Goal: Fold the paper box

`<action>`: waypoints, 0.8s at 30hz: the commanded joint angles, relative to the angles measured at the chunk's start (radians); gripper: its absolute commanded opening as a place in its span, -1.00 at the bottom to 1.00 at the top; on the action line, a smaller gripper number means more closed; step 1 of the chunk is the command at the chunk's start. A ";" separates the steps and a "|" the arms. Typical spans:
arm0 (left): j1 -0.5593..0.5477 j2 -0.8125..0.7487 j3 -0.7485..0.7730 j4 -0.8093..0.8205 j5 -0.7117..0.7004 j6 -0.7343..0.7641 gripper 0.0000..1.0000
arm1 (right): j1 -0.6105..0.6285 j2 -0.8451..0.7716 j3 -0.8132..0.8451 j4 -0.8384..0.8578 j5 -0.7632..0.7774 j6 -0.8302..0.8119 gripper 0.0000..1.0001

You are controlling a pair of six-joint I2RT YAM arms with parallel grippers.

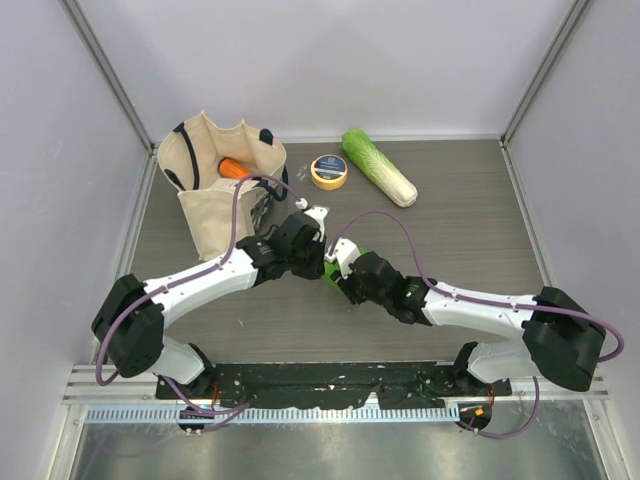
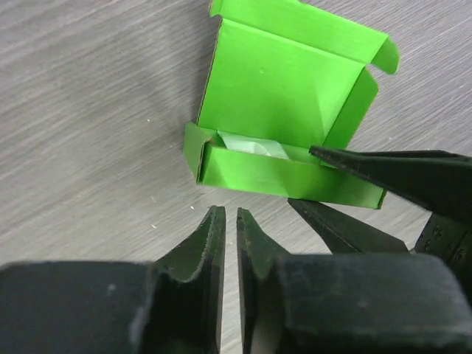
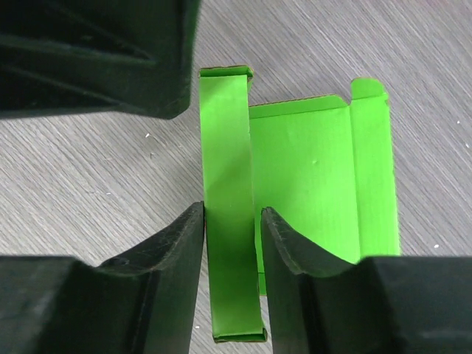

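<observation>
The paper box (image 2: 280, 88) is bright green card lying on the grey table, with its lid panel open and flat and its front wall folded up. In the top view only slivers of the paper box (image 1: 357, 251) show between the two wrists. My right gripper (image 3: 232, 214) straddles the raised front wall of the paper box (image 3: 310, 169), one finger outside it and one inside, with its jaws open. Its dark fingers (image 2: 398, 173) reach in from the right. My left gripper (image 2: 229, 214) hovers just in front of that wall, its jaws a sliver apart with nothing between them.
A cream tote bag (image 1: 215, 185) with an orange item (image 1: 235, 168) inside stands at the back left. A yellow tape roll (image 1: 329, 171) and a long pale-green cabbage (image 1: 380, 168) lie at the back. White walls enclose the table.
</observation>
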State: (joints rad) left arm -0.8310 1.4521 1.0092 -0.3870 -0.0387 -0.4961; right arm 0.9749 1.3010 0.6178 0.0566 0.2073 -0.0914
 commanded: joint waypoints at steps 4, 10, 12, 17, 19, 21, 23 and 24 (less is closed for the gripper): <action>0.029 -0.044 0.029 0.022 0.100 -0.110 -0.17 | -0.028 -0.089 0.071 -0.096 -0.054 0.185 0.13; 0.033 -0.082 0.029 -0.053 0.086 -0.128 0.08 | -0.028 -0.182 0.100 -0.152 -0.031 0.260 0.27; 0.033 -0.091 0.011 -0.056 0.098 -0.143 0.09 | -0.039 -0.212 0.117 -0.190 0.003 0.315 0.31; 0.033 -0.102 -0.014 -0.052 0.152 -0.185 0.12 | -0.194 -0.278 0.151 -0.317 0.097 0.517 0.37; 0.033 -0.098 -0.020 -0.033 0.187 -0.209 0.18 | -0.266 -0.278 0.154 -0.363 0.060 0.568 0.40; 0.033 -0.078 -0.026 -0.006 0.212 -0.232 0.22 | -0.400 -0.234 0.172 -0.441 0.020 0.657 0.41; 0.033 -0.046 -0.020 0.005 0.235 -0.258 0.22 | -0.490 -0.186 0.171 -0.474 -0.073 0.694 0.35; 0.033 -0.039 -0.014 0.014 0.243 -0.266 0.22 | -0.549 -0.174 0.163 -0.453 -0.127 0.676 0.33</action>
State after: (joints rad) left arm -0.8028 1.3823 0.9882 -0.4328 0.1329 -0.7033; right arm 0.5808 1.0657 0.7647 -0.3012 0.2150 0.4595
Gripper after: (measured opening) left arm 0.610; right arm 0.683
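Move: The paper box is right at the right hand, its long narrow side between the two pads; its middle lies about 2 cm forward, 2 cm right and 2 cm below. From the left hand, the box's middle is some 6 cm right, level fore-and-aft and 5 cm lower. The white packet in its fold is 4 cm right, 2 cm ahead and 5 cm below that hand. The tape roll stands 18 cm ahead of the left hand, 1 cm right, 10 cm down. The right hand spreads its fingers off the narrow side of the box, lifts about 5 cm, then swings away to the right and forward over the table, some 10 cm right and 5 cm out, while turning about 40 degrees clockwise with its left side rising. Beside the box the left hand opens its nearly shut fingers to over half and eases back about 3 cm, rising a little and tipping its fingers more steeply down. ##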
